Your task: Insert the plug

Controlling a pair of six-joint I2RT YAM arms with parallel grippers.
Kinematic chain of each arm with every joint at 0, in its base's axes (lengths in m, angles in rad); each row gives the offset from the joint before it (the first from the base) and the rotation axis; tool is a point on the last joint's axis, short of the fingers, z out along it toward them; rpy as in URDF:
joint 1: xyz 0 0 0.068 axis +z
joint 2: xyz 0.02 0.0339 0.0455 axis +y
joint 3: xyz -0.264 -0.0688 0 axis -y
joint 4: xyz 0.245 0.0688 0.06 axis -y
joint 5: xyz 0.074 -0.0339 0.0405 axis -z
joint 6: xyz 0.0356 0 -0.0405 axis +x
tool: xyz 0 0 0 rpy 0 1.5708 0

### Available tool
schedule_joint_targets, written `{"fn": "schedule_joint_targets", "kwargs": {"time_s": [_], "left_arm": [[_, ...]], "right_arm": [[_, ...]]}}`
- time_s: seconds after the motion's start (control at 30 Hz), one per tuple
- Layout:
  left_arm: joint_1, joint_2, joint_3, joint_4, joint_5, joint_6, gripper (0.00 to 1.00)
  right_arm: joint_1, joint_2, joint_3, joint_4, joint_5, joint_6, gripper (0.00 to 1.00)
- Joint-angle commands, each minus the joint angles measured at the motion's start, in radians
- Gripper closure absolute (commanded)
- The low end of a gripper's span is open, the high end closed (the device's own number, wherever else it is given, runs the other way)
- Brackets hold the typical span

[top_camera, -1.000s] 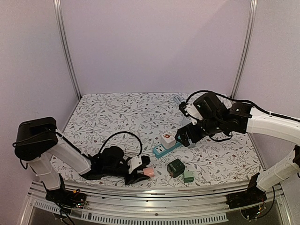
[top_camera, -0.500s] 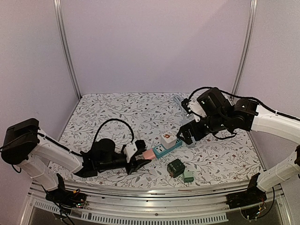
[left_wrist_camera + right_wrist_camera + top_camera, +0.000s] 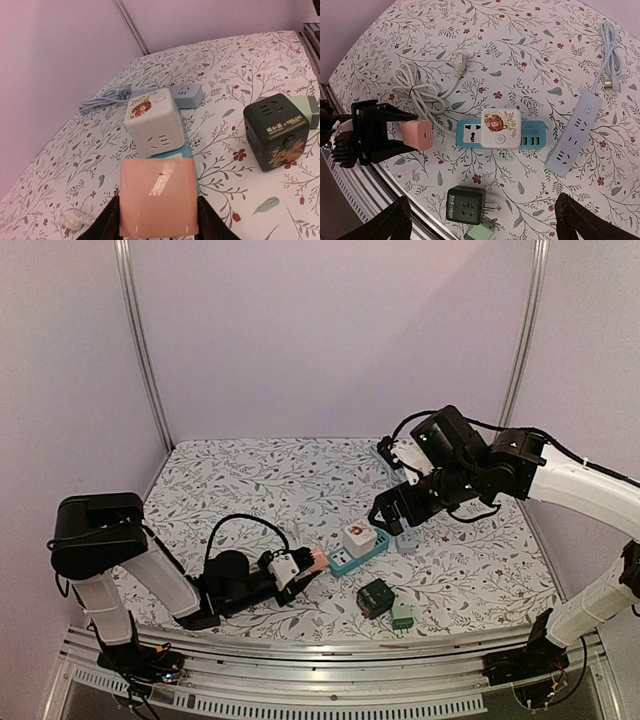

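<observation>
My left gripper (image 3: pixel 303 567) is shut on a pink plug cube (image 3: pixel 316 560), held just left of the teal power strip (image 3: pixel 352 558). In the left wrist view the pink cube (image 3: pixel 157 197) fills the space between my fingers and hides most of the strip (image 3: pixel 186 145); the white tiger cube (image 3: pixel 152 121) sits plugged on the strip behind it. In the right wrist view the pink cube (image 3: pixel 417 135) is a little left of the strip's free socket (image 3: pixel 471 133). My right gripper (image 3: pixel 395 523) is open and empty, high above the strip.
A dark green cube adapter (image 3: pixel 376 597) and a light green plug (image 3: pixel 402 615) lie near the front edge. A grey power strip (image 3: pixel 572 133) lies to the right of the teal one. A white coiled cable (image 3: pixel 417 90) lies behind my left gripper.
My left gripper has lifted the pink cube from the table near the front edge and carried it to the end of the teal strip. My right arm has shifted up.
</observation>
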Motion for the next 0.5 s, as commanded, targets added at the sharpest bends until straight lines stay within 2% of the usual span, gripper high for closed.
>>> {"fn": "schedule_joint_targets", "kwargs": {"time_s": [0.0, 0.1, 0.3, 0.47], "left_arm": [[-0.022, 0.019, 0.009, 0.264, -0.097, 0.079, 1.00], [-0.022, -0.011, -0.012, 0.265, -0.061, 0.096, 1.00], [-0.021, -0.014, -0.024, 0.266, 0.013, 0.092, 1.00], [-0.021, -0.048, -0.035, 0.265, 0.043, 0.061, 1.00]], "right_arm": [[0.002, 0.059, 0.074, -0.069, 0.019, -0.017, 0.01], [0.003, 0.107, 0.127, -0.104, -0.032, -0.030, 0.01], [0.003, 0.158, 0.166, -0.108, -0.301, -0.086, 0.01], [0.003, 0.195, 0.195, -0.099, -0.397, -0.087, 0.01]]}}
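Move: The pink plug, already between the left fingers practically at that hand's point, lies some 13 cm to the right hand's left, about 2 cm back and 12 cm lower. The white plug sits on the teal power strip, about 6 cm ahead of the right hand, 3 cm left and 18 cm below. The dark green plug stands roughly 6 cm back from the right hand, straight in line sideways, 20 cm down. The pink plug stays up in the left gripper's unchanged grip, wavering only about a centimetre, while the empty right hand swings in towards it: some 5 cm left, then also drifting back a couple of centimetres, passing above the white plug. The right wrist tips its fingers further down and turns counter-clockwise, each by some 10 degrees, with the jaws still wide open and touching nothing. ##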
